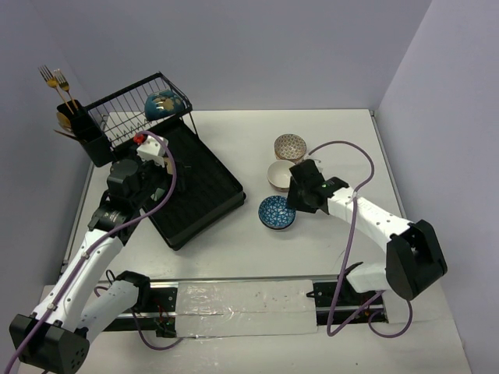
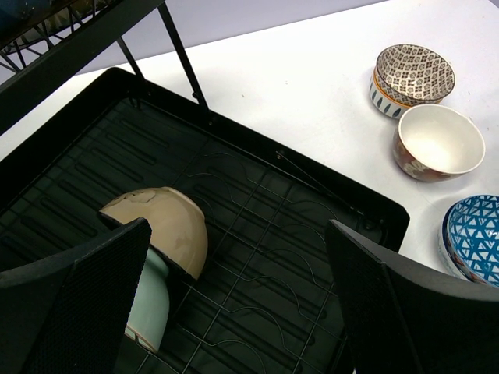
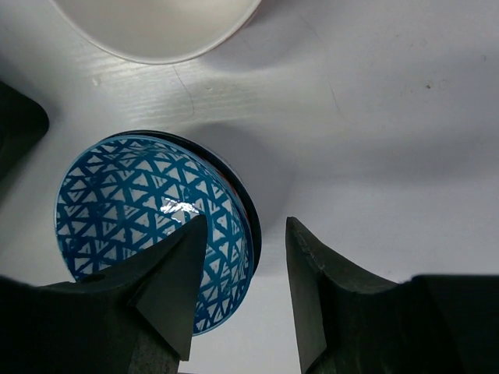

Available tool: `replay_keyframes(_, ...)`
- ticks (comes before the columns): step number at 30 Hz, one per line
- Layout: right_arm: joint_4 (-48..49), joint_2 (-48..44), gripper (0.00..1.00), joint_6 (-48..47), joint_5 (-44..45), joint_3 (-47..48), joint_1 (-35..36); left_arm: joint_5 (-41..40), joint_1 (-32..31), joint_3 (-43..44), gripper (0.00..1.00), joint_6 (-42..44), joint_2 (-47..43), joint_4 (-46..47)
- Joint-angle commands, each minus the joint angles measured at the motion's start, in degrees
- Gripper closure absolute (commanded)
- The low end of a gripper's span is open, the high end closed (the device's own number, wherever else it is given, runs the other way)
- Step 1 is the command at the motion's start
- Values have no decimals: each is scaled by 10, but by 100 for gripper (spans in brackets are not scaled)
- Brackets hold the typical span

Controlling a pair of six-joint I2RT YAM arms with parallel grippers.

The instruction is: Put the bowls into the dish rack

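Note:
The blue triangle-patterned bowl [image 1: 277, 212] [image 3: 132, 202] stands on the white table. My right gripper [image 1: 297, 198] [image 3: 245, 226] is open astride its right rim, one finger inside the bowl and one outside, with a gap still showing. Behind it sit a white-lined bowl [image 1: 281, 174] [image 2: 437, 144] and a brown-patterned bowl [image 1: 290, 146] [image 2: 413, 78]. The black dish rack [image 1: 199, 187] holds a teal bowl [image 1: 165, 104] in its wire basket. A beige bowl [image 2: 168, 226] and a mint bowl [image 2: 148, 304] stand on edge in its ribbed tray [image 2: 257, 202]. My left gripper [image 1: 144, 152] [image 2: 242, 312] hangs wide open over the tray, holding nothing.
A black utensil cup [image 1: 78, 125] with gold forks [image 1: 54, 78] hangs at the rack's far left corner. Lilac walls close the back and right sides. The right arm's purple cable [image 1: 351, 152] loops over the table to the right of the bowls.

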Motion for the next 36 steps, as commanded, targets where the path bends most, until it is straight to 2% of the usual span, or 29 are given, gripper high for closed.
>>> replay_keyframes(1,7,14,48,-6,-2,1,10,11,-5,-3,1,12,-6,22)
replay_keyframes(6,8,23,50,-7,-2,2,17,15,-7,-2,1,13,-2,20)
replay_keyframes(12,3,25,61,-9,14,10,26,20,-12,-1,1,15,3,17)
replay_keyframes(20,-7,26,68,-12,26,13,31,20,-15,0,1,14,12,16)
replay_keyframes(32,-34,2,99,-22,56,34,33,44,-29,-4,1,17,10,24)
replay_keyframes(36,-40,-10,100,-28,52,42,33,47,-42,-1,1,17,12,26)
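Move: The blue bowl, nested in another, has its right rim between the right hand's half-open fingers; its middle is about 5 cm left, 1 cm back and 3 cm below. The white bowl stands about 11 cm ahead and 3 cm left, and the rack's nearest corner some 15 cm left and 5 cm ahead. From the left hand, the blue bowl is about 27 cm right, 5 cm back and 22 cm below. Right hand sinks, pinches the blue bowl's right rim and rises 1 cm; left hand shifts 3 cm right. ##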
